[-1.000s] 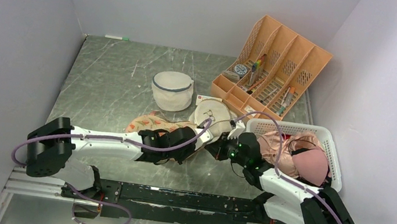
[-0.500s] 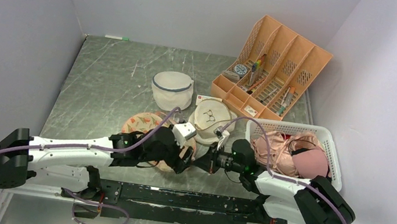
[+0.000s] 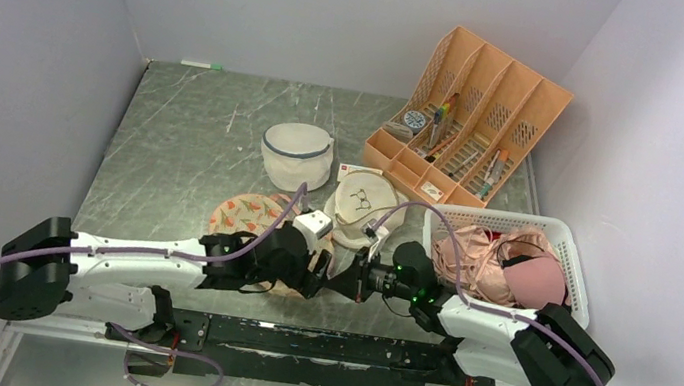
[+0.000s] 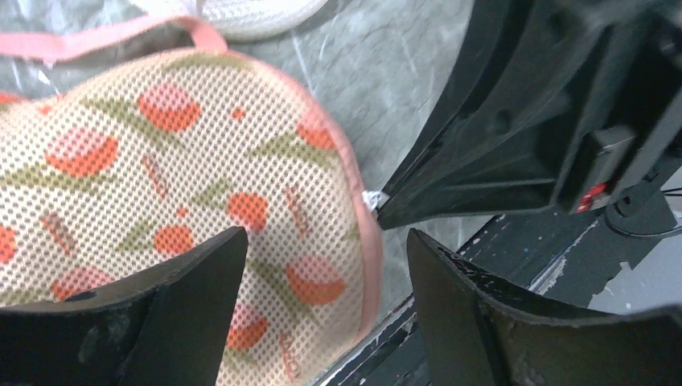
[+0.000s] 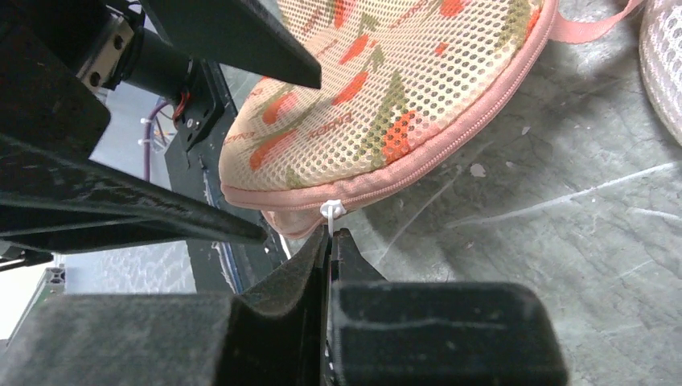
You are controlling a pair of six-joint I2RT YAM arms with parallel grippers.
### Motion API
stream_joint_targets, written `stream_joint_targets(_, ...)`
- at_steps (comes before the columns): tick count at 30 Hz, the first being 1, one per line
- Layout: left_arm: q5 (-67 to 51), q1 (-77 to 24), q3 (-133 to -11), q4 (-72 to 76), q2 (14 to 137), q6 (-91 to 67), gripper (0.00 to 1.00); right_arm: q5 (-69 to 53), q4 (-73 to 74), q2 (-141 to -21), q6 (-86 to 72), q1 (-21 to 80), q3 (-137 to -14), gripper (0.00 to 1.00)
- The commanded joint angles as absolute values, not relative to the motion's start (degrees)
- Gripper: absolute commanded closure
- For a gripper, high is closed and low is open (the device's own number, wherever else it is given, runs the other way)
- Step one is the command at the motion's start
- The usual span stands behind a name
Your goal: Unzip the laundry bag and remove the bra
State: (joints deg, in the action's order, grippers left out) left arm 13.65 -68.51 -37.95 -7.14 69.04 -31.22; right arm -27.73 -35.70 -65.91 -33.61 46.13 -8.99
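Note:
The laundry bag (image 3: 249,215) lies flat near the table's front edge, beige mesh with an orange-red print and pink zip edging (image 4: 161,169) (image 5: 386,88). My left gripper (image 3: 319,273) (image 4: 323,237) hovers open over the bag's right end, with the pink edge below the gap between its fingers. My right gripper (image 3: 352,281) (image 5: 330,235) is shut on the white zip pull (image 5: 331,211) (image 4: 371,199) at the bag's right rim. The zip looks closed along the side I can see. The bra is in the white basket.
A white dome mesh bag (image 3: 296,156) and a round cream bag with a glasses drawing (image 3: 362,201) sit behind the laundry bag. An orange organizer (image 3: 469,120) stands at the back right. A white basket (image 3: 576,256) holds pink garments. The black base rail (image 3: 317,341) runs just below the bag.
My left gripper opened and let go of the bag, which now lies flatter. The left arm drew back toward the front. My right gripper shifted left and nearer, staying shut on the zip pull.

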Motion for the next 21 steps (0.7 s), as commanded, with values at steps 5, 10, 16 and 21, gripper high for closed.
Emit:
stream_joint_targets(5, 15.8, -68.8, -37.0, -7.4, 70.8, -33.8, 0.29, -26.5, -35.0, -66.4, -32.1, 46.4, -11.7, 1.00)
stream_joint_targets(10, 14.7, -68.8, -37.1, -6.6, 71.9, -33.2, 0.50, -24.2, -33.7, -66.6, -32.1, 46.4, -12.1, 1.00)
stream_joint_targets(16, 16.5, -68.8, -36.7, -8.4, 70.4, -32.2, 0.86, -17.0, -29.2, -66.1, -32.1, 46.3, -13.1, 1.00)
stream_joint_targets(21, 17.5, -68.8, -37.5, -10.5, 70.3, -30.6, 0.93, -12.0, -27.8, -67.1, -32.2, 45.7, -14.3, 1.00)
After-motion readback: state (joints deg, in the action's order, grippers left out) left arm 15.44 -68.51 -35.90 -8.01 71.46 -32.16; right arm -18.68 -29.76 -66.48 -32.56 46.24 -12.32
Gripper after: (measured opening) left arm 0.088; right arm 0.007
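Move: The laundry bag's loose edge, beside the open zipper, lies about 3 cm below my left hand and 1 cm to its left; the zipper pull is some 2 cm to its right, 1 cm back and 3 cm down. My right hand still holds that pull, with the closed seam running on roughly 7 cm ahead of it. A round mesh bag sits about 15 cm ahead and 4 cm right of the right hand, 2 cm lower. I lower my left hand about 3 cm, easing slightly left, and shut its open fingers on the bag's fabric just behind the zipper pull to anchor it. My right hand keeps its pinch on the pull and, slowly at first, then faster as the left closes, draws it about 3 cm forward along the seam, turning slightly clockwise. ##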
